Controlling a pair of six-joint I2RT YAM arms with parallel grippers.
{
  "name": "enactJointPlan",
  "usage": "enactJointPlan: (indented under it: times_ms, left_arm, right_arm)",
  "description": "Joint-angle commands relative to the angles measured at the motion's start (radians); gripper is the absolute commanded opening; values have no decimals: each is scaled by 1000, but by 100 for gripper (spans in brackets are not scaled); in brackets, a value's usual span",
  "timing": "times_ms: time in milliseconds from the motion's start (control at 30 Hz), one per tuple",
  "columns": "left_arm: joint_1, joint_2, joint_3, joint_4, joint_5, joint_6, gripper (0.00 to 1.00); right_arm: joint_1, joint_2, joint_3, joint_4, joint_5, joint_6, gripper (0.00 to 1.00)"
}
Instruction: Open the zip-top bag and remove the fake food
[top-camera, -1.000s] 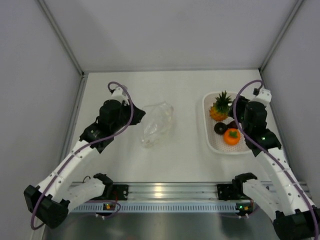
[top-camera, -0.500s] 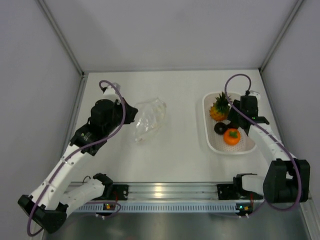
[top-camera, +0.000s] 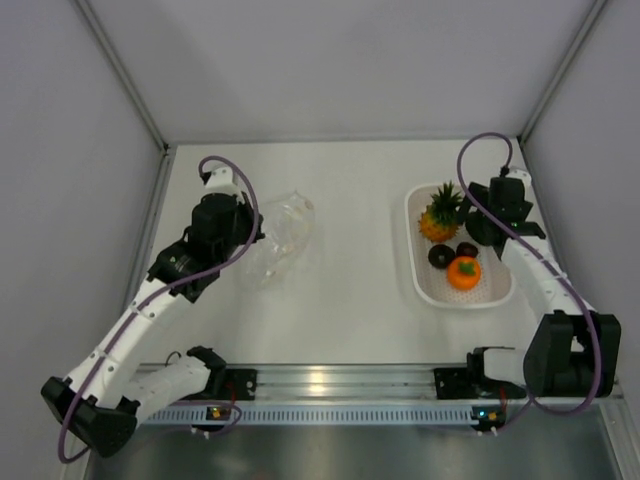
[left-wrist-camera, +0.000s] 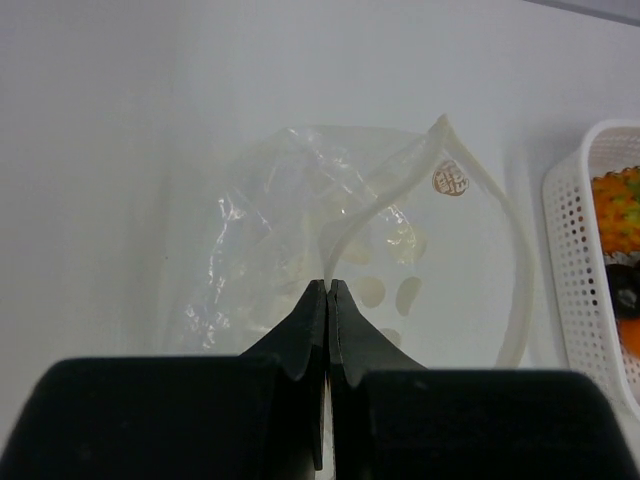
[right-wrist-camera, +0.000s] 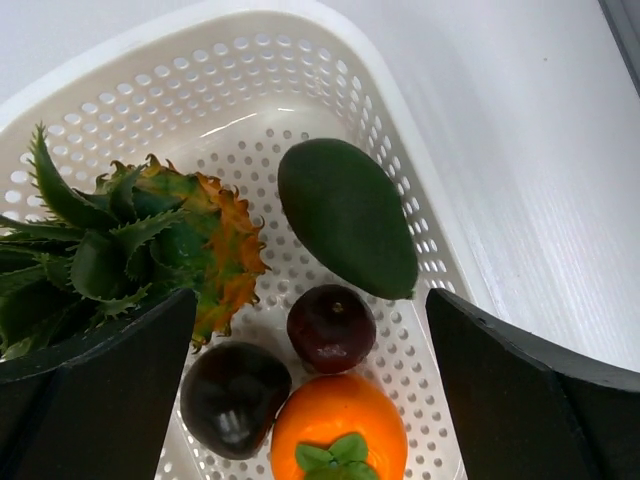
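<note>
The zip-top bag (top-camera: 281, 235) lies crumpled and clear on the table left of centre, and no food shows inside it. My left gripper (left-wrist-camera: 328, 286) is shut on a strip of the bag's (left-wrist-camera: 300, 200) edge. The fake food lies in a white basket (top-camera: 470, 300) on the right: pineapple (right-wrist-camera: 190, 240), dark green piece (right-wrist-camera: 345, 225), dark red round piece (right-wrist-camera: 330, 325), dark brown piece (right-wrist-camera: 235, 395) and orange fruit (right-wrist-camera: 340, 425). My right gripper (right-wrist-camera: 310, 300) hangs open above them, touching none.
The white perforated basket (right-wrist-camera: 250, 60) stands near the right wall, and its corner shows at the right of the left wrist view (left-wrist-camera: 565, 260). Grey walls close in the table on three sides. The arm bases and a metal rail (top-camera: 320, 385) sit along the near edge.
The left gripper has pulled the bag leftward across the table. The right gripper has opened wider and shifted slightly toward the basket's back right.
</note>
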Motion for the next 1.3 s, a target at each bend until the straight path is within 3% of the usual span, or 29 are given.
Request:
enactJointPlan:
  times_ms: [0,167,400,667,1133,1267]
  left_arm:
    - [7,6,58,1,-125,22,0]
    - [9,32,107,-1,-231,83,0]
    - [9,111,187,-21,-418,175,0]
    - [9,282,309,-21,-559,279,0]
    - [10,624,374,50,-300,91,0]
    - [3,651,368,107,-84,49,0]
  right_arm:
    - [-12,-58,50,8,-2,-16,99]
    - [-12,-143,13,5,-87,-5,99]
    - [-14,-276,-42,56,-388,44,99]
    - [-14,-403,-19,-5,-476,64,99]
    - [-5,-543,171,-281,-548,13,99]
    - [44,-549,208,-357,-494,-55,100]
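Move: Below the open right hand lies the released avocado, about 7 cm down and 3 ahead; the pineapple stands some 8 cm to the hand's left and 3 ahead, the plum 3 left and 2 back, the orange persimmon 3 left and 8 back. The left hand holds the empty bag, its middle roughly 10 cm below, 5 ahead and 3 right; bare table waits 12 ahead, 2 right and 25 down, the basket about 39 right and 3 ahead. Swinging the held bag left and up while starting forward, the shut left hand then pushes on forward and drops, veering back right; it ends about 12 cm farther out and 8 lower, rolled some 20 degrees left side up. The right hand withdraws from the avocado, 18 cm up, then also back and left, its fingers staying wide open as it tips up and turns counter-clockwise. ##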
